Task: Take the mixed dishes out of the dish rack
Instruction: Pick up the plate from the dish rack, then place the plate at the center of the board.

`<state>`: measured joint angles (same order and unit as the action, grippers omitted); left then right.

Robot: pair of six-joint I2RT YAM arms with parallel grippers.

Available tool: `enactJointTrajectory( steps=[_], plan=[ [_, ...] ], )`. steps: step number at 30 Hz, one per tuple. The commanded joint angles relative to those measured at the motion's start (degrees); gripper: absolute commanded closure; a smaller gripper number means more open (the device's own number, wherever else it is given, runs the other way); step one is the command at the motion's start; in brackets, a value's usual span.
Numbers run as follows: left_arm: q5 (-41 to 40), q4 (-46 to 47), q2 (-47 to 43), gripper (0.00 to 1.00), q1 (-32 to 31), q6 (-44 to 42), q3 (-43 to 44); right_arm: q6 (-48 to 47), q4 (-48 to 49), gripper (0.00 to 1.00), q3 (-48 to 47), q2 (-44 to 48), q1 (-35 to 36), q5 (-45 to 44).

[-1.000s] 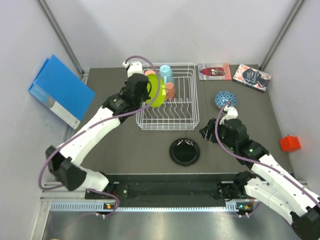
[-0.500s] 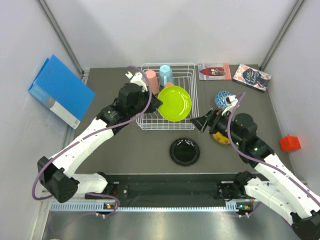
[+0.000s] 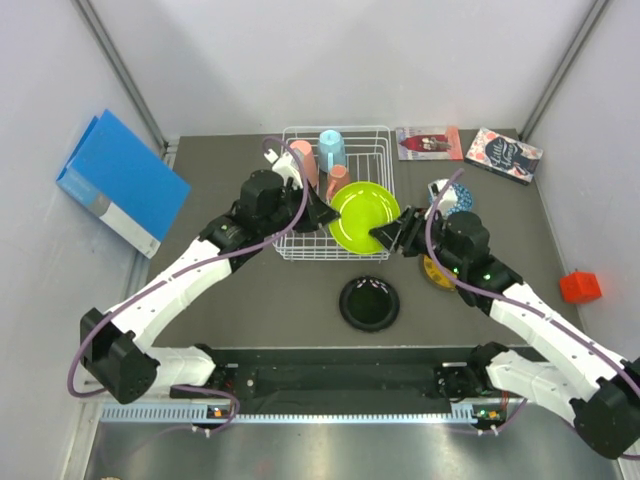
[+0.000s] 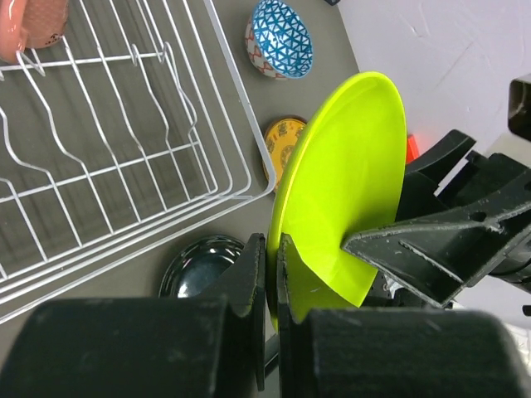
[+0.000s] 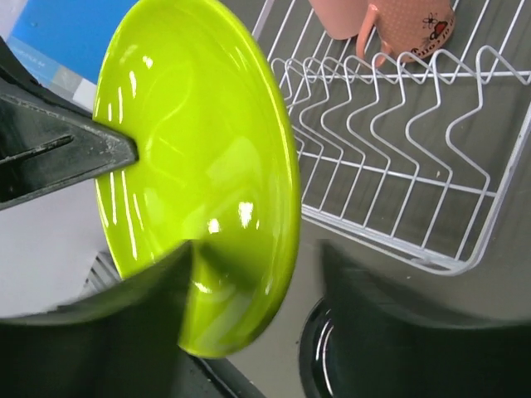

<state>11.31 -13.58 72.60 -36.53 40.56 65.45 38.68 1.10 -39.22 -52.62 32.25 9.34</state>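
Observation:
My left gripper (image 4: 271, 265) is shut on the rim of the lime-green plate (image 4: 348, 182), holding it above the front right corner of the white dish rack (image 3: 340, 245). From the right, my right gripper (image 3: 388, 238) stands open with the plate's opposite rim (image 5: 191, 166) between its fingers; a wide gap remains on one side. A pink cup (image 3: 303, 160), a light blue mug (image 3: 332, 148) and a salmon cup (image 5: 406, 25) stay in the rack. The black plate (image 3: 369, 303), yellow plate (image 4: 282, 141) and blue bowl (image 4: 280, 40) rest on the table.
Against the left wall leans a blue binder (image 3: 120, 180). Two books (image 3: 428, 142) (image 3: 504, 155) lie at the back right. A red cube (image 3: 579, 287) sits near the right edge.
The left gripper swung the lime-green plate right above the rack. The right gripper moved left from the yellow plate until its fingers straddled the lime-green plate's rim.

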Motion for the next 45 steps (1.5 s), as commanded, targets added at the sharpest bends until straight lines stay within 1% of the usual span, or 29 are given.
enactJointTrajectory(
  steps=[1, 2, 3, 5, 6, 9, 10, 11, 12, 13, 14, 15, 18, 20, 21, 23, 24, 26, 27, 31, 33, 39, 45],
  plan=[
    [2.1, 5.6, -2.1, 1.00, 0.1, 0.6, -0.9, 0.0, 6.2, 0.57, -3.6, -1.3, 0.7, 1.1],
    [2.0, 5.5, -2.5, 1.00, 0.1, 0.4, -1.0, 0.2, 6.5, 0.64, -3.1, -1.3, 0.7, 1.1],
    [1.6, 5.3, -2.6, 1.00, 0.1, 0.2, -1.2, 0.4, 6.7, 0.79, -3.1, -1.3, 0.7, 1.0],
    [1.1, 5.1, -3.0, 1.00, 0.1, -0.2, -1.5, 0.2, 6.5, 0.91, -2.9, -1.0, 0.7, 0.7],
    [1.0, 5.1, -3.0, 1.00, 0.1, -0.3, -1.6, 0.1, 6.3, 1.00, -2.8, -0.9, 0.7, 0.4],
    [-0.1, 4.2, -2.7, 1.00, 0.1, -0.7, -1.5, -0.3, 6.0, 1.00, -2.3, 0.2, 0.7, -0.1],
    [-0.7, 4.0, -2.6, 0.90, 0.1, -1.2, -1.4, -0.4, 5.9, 1.00, -2.0, 0.7, 0.7, -0.2],
    [-1.7, 3.7, -2.7, 0.75, 0.1, -1.6, -1.4, -0.4, 5.8, 1.00, -1.8, 1.4, 0.7, -0.2],
    [-3.2, 2.8, -2.7, 0.56, 0.1, -2.1, -0.8, -1.0, 5.5, 1.00, -1.7, 1.7, 0.7, -0.1],
    [-5.6, 1.4, -2.8, 0.24, 0.1, -2.5, -0.1, -1.4, 5.1, 1.00, -1.9, 1.8, 0.7, 0.6],
    [-16.2, -4.2, -2.9, 0.09, 0.1, -2.2, 0.9, -2.5, 3.8, 1.00, -2.2, 2.3, 0.7, 1.1],
    [-21.6, -7.2, -2.9, 0.01, 0.1, -1.5, 3.4, -2.9, 3.6, 1.00, -2.2, 2.4, 0.8, 1.9],
    [-36.1, -14.4, -3.0, 0.01, 1.0, -0.6, 7.3, -4.8, 2.0, 1.00, -2.8, 1.8, 0.9, 6.2],
    [-40.6, -16.0, -4.0, 0.01, 1.5, 0.1, 8.4, -6.2, 1.4, 1.00, -3.0, 0.2, 1.3, 9.9],
    [-44.6, -17.0, -4.5, 0.01, 1.7, 0.3, 8.3, -6.9, 0.0, 1.00, -3.3, -0.6, 2.1, 10.7],
    [-47.5, -16.9, -6.5, 0.01, 1.9, 0.9, 7.3, -8.5, -0.8, 1.00, -3.7, -3.3, 3.6, 11.7],
    [-49.3, -16.3, -7.2, 0.01, 2.0, 0.9, 6.7, -9.3, -0.9, 1.00, -3.8, -4.1, 5.9, 11.3],
    [-50.9, -15.5, -9.7, 0.01, 2.0, 1.1, 4.8, -11.6, -3.9, 1.00, -5.3, -7.0, 8.8, 9.0],
    [-51.4, -15.2, -10.5, 0.01, 2.0, 1.4, 4.2, -12.6, -5.7, 1.00, -5.9, -8.2, 11.9, 6.2],
    [-53.3, -13.5, -14.1, 0.01, 2.0, 0.8, 2.0, -14.9, -7.2, 1.00, -9.0, -13.6, 18.8, 2.4],
    [-52.8, -13.2, -14.6, 0.01, 2.0, 0.2, 1.4, -15.4, -6.8, 1.00, -9.9, -16.5, 21.9, 1.6],
    [-52.0, -14.5, -15.6, 0.01, 2.0, 1.1, 0.3, -15.2, -5.5, 1.00, -13.9, -25.9, 26.2, 2.9],
    [-51.2, -14.6, -17.0, 0.01, 2.0, 1.1, -1.2, -13.3, -1.8, 1.00, -16.0, -34.8, 27.1, 5.7]
  ],
)
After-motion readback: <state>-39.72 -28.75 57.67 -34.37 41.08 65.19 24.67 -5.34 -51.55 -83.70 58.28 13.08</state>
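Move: My left hand holds the green plate by its left rim; the plate's middle is about 6 cm to the right and 1 cm ahead, 2 cm lower. From my right hand, its fingers open at the plate's near right rim, that middle is some 4 cm left, 3 cm ahead and 1 cm up. The black plate is on the table about 8 cm back, 1 cm left and 21 cm below; the brown mug is 20 cm ahead, 9 cm left, 14 cm below. I shut my right fingers on the plate's near right rim, and once they pinch it I open my left hand wide and swing it away left about 19 cm, turning it some 50 degrees counter-clockwise. After holding nearly still, my right hand carries the plate left, down and back towards the bare table left of the black plate, its left side dipping as it turns counter-clockwise. ##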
